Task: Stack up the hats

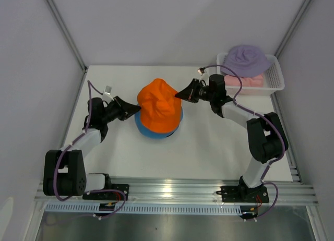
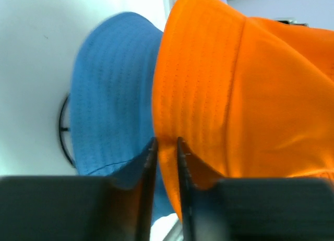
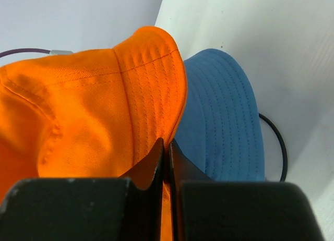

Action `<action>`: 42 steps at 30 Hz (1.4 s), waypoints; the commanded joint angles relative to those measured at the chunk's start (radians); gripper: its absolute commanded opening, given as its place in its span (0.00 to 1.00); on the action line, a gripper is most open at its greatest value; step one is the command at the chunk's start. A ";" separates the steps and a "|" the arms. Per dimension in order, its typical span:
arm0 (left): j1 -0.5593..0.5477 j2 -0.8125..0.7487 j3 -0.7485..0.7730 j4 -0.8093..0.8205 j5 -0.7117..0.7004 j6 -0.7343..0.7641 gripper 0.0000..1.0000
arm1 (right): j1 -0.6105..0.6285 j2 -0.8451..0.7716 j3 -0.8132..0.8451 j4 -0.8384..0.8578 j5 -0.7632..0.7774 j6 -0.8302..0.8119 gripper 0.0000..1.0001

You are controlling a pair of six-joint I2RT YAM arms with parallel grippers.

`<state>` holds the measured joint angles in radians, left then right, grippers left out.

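Observation:
The orange hat (image 1: 159, 105) sits over the blue hat (image 1: 141, 128) in the middle of the table, with only the blue brim showing beneath it. My left gripper (image 1: 136, 109) is closing on the orange brim (image 2: 172, 110) at the hat's left side, the fabric between its fingers (image 2: 166, 142). At the hat's right side my right gripper (image 1: 177, 95) is shut tight on the orange brim (image 3: 156, 95), with the blue brim (image 3: 224, 121) just beside it. A lavender hat (image 1: 245, 59) lies on top of a pink hat (image 1: 244, 81) at the back right.
The lavender and pink hats rest in a white mesh basket (image 1: 277, 80) at the table's back right corner. A black wire stand (image 2: 63, 131) shows under the blue hat, also seen from the right wrist (image 3: 279, 143). White walls enclose the table on three sides.

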<state>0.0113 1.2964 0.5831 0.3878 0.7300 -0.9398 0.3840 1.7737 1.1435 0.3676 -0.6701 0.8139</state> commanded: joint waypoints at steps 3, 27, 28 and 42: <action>-0.033 -0.015 0.017 -0.004 -0.010 0.030 0.01 | 0.018 -0.031 -0.007 -0.031 0.035 -0.053 0.00; -0.036 -0.258 -0.063 -0.418 -0.323 0.305 0.01 | 0.044 -0.148 -0.083 -0.222 0.179 -0.212 0.00; -0.036 -0.261 -0.063 -0.435 -0.330 0.305 0.01 | 0.047 -0.146 -0.085 -0.228 0.187 -0.216 0.01; -0.059 -0.311 -0.094 -0.463 -0.366 0.299 0.02 | 0.076 -0.163 -0.133 -0.242 0.236 -0.231 0.10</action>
<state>-0.0395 1.0550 0.4541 -0.0540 0.3618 -0.6701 0.4515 1.6550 0.9894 0.1432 -0.4736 0.6216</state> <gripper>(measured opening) 0.014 0.091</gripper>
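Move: The left fingers, about a third open, are at the left brim of the orange hat, whose middle lies some 9 cm to their right, about level fore and aft and 2 cm higher. The blue hat sits just beneath it, roughly 9 cm right, 2 cm back and 5 cm below that hand, with the wire stand below. From the right hand, already pinching the opposite brim, the orange hat's middle is about 7 cm left and 6 cm back. Keeping its pinch on the orange brim, the right hand draws the hat down some 6 cm and back about 4 cm over the blue one, fingertips tipping down about 15 degrees. The left fingers shut and end empty, clear of the brim, as that hand sinks about 8 cm, backs off 5 to 6 cm and edges left, its tips dipping some 20 degrees. ##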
